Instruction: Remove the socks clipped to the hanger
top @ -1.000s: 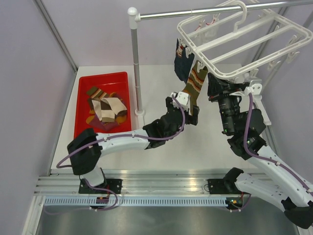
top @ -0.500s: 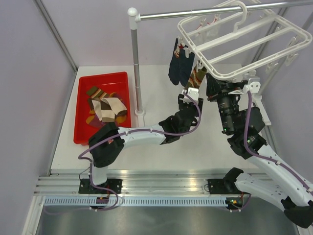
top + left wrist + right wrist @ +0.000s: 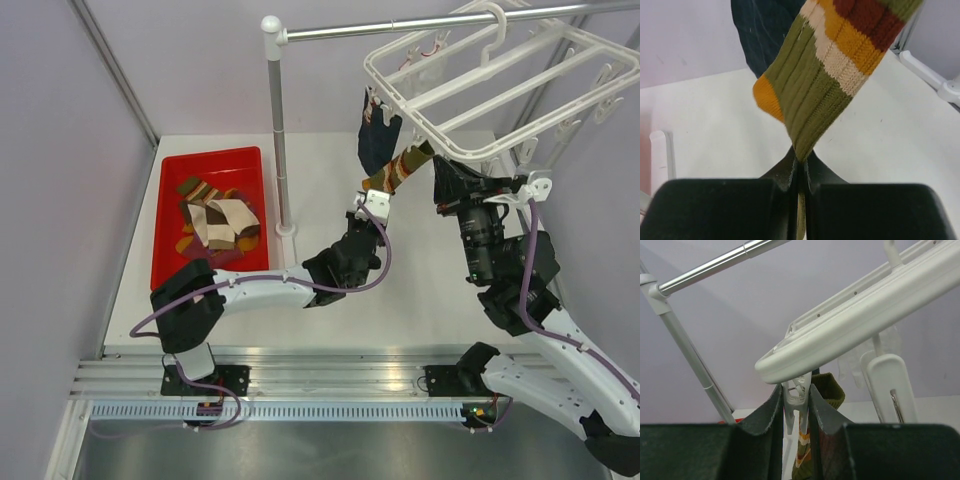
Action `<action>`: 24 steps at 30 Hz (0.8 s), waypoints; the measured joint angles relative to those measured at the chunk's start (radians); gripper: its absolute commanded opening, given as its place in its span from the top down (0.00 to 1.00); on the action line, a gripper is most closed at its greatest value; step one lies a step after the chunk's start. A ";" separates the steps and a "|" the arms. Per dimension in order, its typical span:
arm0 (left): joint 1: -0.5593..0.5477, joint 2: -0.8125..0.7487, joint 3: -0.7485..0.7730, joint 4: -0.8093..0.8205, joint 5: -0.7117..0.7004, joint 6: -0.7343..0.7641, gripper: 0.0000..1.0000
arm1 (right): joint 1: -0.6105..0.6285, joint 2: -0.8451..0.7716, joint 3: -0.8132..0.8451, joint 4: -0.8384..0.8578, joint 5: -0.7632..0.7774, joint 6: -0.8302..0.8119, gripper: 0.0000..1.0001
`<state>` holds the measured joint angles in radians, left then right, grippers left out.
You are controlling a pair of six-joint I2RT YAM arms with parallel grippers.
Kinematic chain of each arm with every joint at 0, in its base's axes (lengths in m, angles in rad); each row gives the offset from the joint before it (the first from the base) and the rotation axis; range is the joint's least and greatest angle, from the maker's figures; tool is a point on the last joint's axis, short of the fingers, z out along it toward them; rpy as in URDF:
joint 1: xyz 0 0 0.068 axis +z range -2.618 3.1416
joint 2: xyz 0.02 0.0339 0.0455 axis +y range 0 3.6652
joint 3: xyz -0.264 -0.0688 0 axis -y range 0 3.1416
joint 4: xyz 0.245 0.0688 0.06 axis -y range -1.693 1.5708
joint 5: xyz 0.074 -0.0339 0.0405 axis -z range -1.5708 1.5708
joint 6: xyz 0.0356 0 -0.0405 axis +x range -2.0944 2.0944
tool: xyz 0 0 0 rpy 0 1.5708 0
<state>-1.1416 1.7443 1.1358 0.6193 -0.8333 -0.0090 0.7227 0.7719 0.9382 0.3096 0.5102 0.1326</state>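
Note:
The white hanger [image 3: 500, 85] hangs from the metal pole at the upper right. An olive sock with orange, cream and dark red stripes [image 3: 402, 166] slants below its near left corner, with a dark navy sock [image 3: 378, 140] hanging behind it. My left gripper [image 3: 371, 203] is shut on the olive sock's [image 3: 825, 85] lower edge beside its orange toe; its jaws [image 3: 800, 157] pinch the fabric. My right gripper [image 3: 796, 390] is shut on a white clip [image 3: 799, 397] with empty jaws, in front of the olive sock, just under the hanger's frame [image 3: 865, 315].
A red tray [image 3: 158, 235] at the left of the table holds several loose striped socks [image 3: 215, 222]. The pole stand's upright [image 3: 278, 130] rises between tray and hanger. More empty clips [image 3: 887, 385] dangle from the frame.
My left gripper rose to the olive sock and shut on it, and the sock now slants. The right gripper stayed on the clip.

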 measured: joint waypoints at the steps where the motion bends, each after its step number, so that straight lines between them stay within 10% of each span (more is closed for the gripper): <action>1: -0.006 -0.014 -0.001 0.005 0.001 0.012 0.98 | 0.000 -0.009 -0.004 -0.003 -0.001 0.005 0.68; 8: -0.056 -0.039 -0.012 0.018 0.004 0.080 0.98 | 0.000 -0.073 -0.076 -0.015 -0.020 0.055 0.36; 24: -0.105 -0.073 -0.029 0.005 0.035 0.168 0.98 | 0.000 -0.050 -0.342 0.212 -0.098 0.048 0.32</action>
<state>-1.2465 1.6714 1.1072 0.6239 -0.7979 0.1593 0.7227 0.7219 0.5961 0.5220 0.4126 0.1810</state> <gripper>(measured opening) 0.033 0.684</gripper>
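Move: The left hand already pinches the foot of the striped sock, whose middle lies about 9 cm above and 5 cm to its right, roughly level in reach. The right hand is squeezing the sock's hanger clip at its fingertips; from it the sock's middle is some 10 cm below, 5 cm to the left and 2 cm ahead. The dark sock hangs about 10 cm ahead and 9 cm left of this right hand, 10 cm lower. Right fingers open off the clip and sink about 10 cm; left keeps pinching the sock, drawing back 5 cm. ##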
